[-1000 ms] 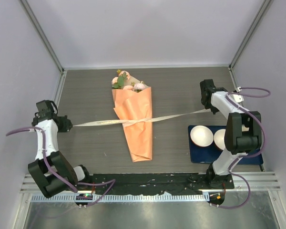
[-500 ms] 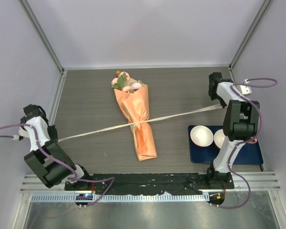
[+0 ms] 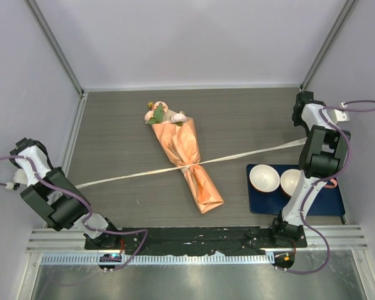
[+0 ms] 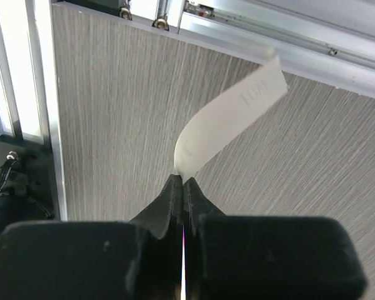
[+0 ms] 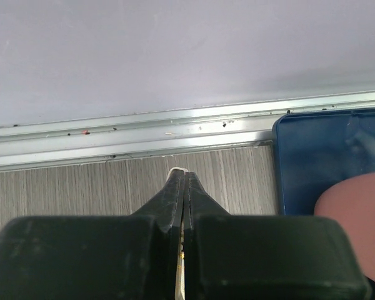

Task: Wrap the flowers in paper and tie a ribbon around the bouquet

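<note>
The bouquet [image 3: 190,159] lies slantwise mid-table: an orange paper [image 3: 203,187] cone with the pink flowers [image 3: 165,116] and green leaves at its far wide end. The cream ribbon [image 3: 250,152] crosses its pinched middle and stretches taut to both sides. Near the left table edge my left gripper [image 4: 182,181] is shut on the ribbon [image 4: 231,122], whose free end curls up past the fingertips. By the right wall my right gripper [image 5: 184,174] is shut on the ribbon's other end [image 5: 177,170]; only a sliver of it shows there.
Two white bowls [image 3: 264,178] [image 3: 294,182] sit on a dark blue mat [image 3: 325,201] at the right front, just beneath the right arm. Aluminium rails and grey walls close in the table on the left, right and back. The mat [image 5: 325,156] lies close to my right fingers.
Both arms have moved outward, drawing the ribbon tight. The paper is cinched narrower at the ribbon, and the bouquet has turned, its narrow end swinging right and nearer.
</note>
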`<state>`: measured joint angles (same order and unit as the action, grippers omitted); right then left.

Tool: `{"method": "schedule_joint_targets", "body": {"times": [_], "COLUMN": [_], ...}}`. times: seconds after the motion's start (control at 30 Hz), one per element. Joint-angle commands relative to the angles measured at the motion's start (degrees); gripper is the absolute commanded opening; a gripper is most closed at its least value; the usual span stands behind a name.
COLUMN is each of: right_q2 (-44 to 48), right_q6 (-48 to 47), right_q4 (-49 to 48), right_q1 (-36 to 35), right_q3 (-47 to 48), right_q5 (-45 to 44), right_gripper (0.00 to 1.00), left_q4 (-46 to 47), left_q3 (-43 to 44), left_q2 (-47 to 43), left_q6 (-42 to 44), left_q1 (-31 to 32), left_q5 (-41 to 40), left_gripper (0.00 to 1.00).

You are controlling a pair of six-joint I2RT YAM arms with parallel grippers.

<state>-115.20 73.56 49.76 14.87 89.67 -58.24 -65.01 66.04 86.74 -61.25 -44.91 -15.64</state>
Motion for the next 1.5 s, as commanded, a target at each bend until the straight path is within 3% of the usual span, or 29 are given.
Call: {"method": "schedule_joint_targets", "body": {"times": [0.0,0.23,0.37,0.6,0.73,0.77,0.8,0.83,0.9,0.93,0.97,1.0,1.1,1.2,1.27,1.37,1.43,1.47], "right_q2": [-1.69,-3.19,-3.46,-2.05,1.81,3.04,5.31,6.12,8.13,8.84,9.37,9.81,12.71,20.43,26.67,33.26,35.64,37.57], "right_q6": [-1.22,-2.80,-3.51,-11.85,-15.63,-17.55,-21.66,-23.10,-27.74,-28.81,-31.17,-33.37,-37.43,-40.16,-37.01,-27.38,-23.48,-20.59], "right_q4": [-6.69,-9.24,-9.50,-13.72,-13.46,-16.24,-17.66,-17.94,-15.93,-14.18,-12.68,-11.19,-6.70,-7.74,-9.41,-15.89,-17.57,-18.55], "right_q1": [4.28,8.24,7.90,-3.52,-7.92,-9.15,-9.94,-10.56,-11.88,-12.32,-12.67,-13.46,-16.70,-21.96,-24.88,-28.93,-31.90,-32.45], "right_q3": [4.46,5.08,5.61,5.69,4.56,2.29,1.40,1.13,2.17,2.96,3.06,3.14,0.87,-8.08,-15.72,-26.54,-30.75,-32.17], "right_q5": [-8.92,-6.62,-6.01,-9.35,-4.19,-1.99,-0.14,4.58,9.96,12.07,20.10,22.36,31.77,42.73,49.33,64.27,64.22,64.04], "right_gripper": [0.00,0.00,0.00,0.00,0.01,0.03,0.11,0.32,0.58,0.85,0.92,0.93,0.94,0.95,0.94,0.95,0.94,0.95], "left_q4": [4.37,1.73,4.63,12.11,16.05,17.02,17.55,15.46,14.74,14.30,13.78,13.34,12.98,15.43,17.54,23.61,24.49,24.58], "left_q3": [5.06,8.93,6.74,3.47,4.71,4.45,4.45,5.14,5.16,4.80,4.19,3.57,0.41,-4.15,-8.62,-14.33,-16.81,-19.00], "left_q2": [0.01,2.38,1.77,-0.35,1.58,1.85,2.03,2.38,1.33,-0.59,-1.39,-2.53,-6.57,-9.83,-11.76,-14.05,-15.72,-15.90], "left_q6": [-0.89,-1.15,0.08,3.42,8.43,8.95,11.05,11.59,13.43,13.96,14.23,14.06,13.53,11.52,5.73,-5.43,-12.37,-17.79], "left_q1": [-4.40,-6.77,-6.25,5.87,9.92,9.92,10.01,11.06,12.73,15.61,17.29,19.13,26.78,36.09,43.82,55.69,60.87,61.77], "left_q5": [-11.78,-15.21,-12.32,-5.03,4.89,7.53,9.90,10.27,10.10,10.36,11.06,11.33,15.19,24.06,29.49,29.97,26.64,25.93], "left_gripper": [0.00,0.00,0.00,0.00,0.00,0.02,0.09,0.25,0.45,0.59,0.61,0.67,0.69,0.69,0.69,0.71,0.79,0.89]}}
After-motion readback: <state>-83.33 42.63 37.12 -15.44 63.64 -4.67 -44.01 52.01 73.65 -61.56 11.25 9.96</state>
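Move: Both hands hold the ribbon's ends, pulled wide of the knot at the bouquet's waist. From the left hand the knot lies about 44 cm right and 9 cm ahead, with the flower heads 36 cm right and 22 cm ahead; it is 48 cm left and 11 cm back from the right hand. The nearer white cup is 27 cm left and 13 cm back of that hand, the blue tray's middle 17 cm left and 17 cm back, all slightly below. Still pinching the ribbon ends, both hands tug outwards, the left 2 cm back and left, the right some 4 cm right while sinking slightly. They then swing forward, open and let go, and sweep in towards the knot: the left about 30 cm rightward, turning 60 degrees clockwise, the right over 30 cm leftward, curving back and turning counter-clockwise. ##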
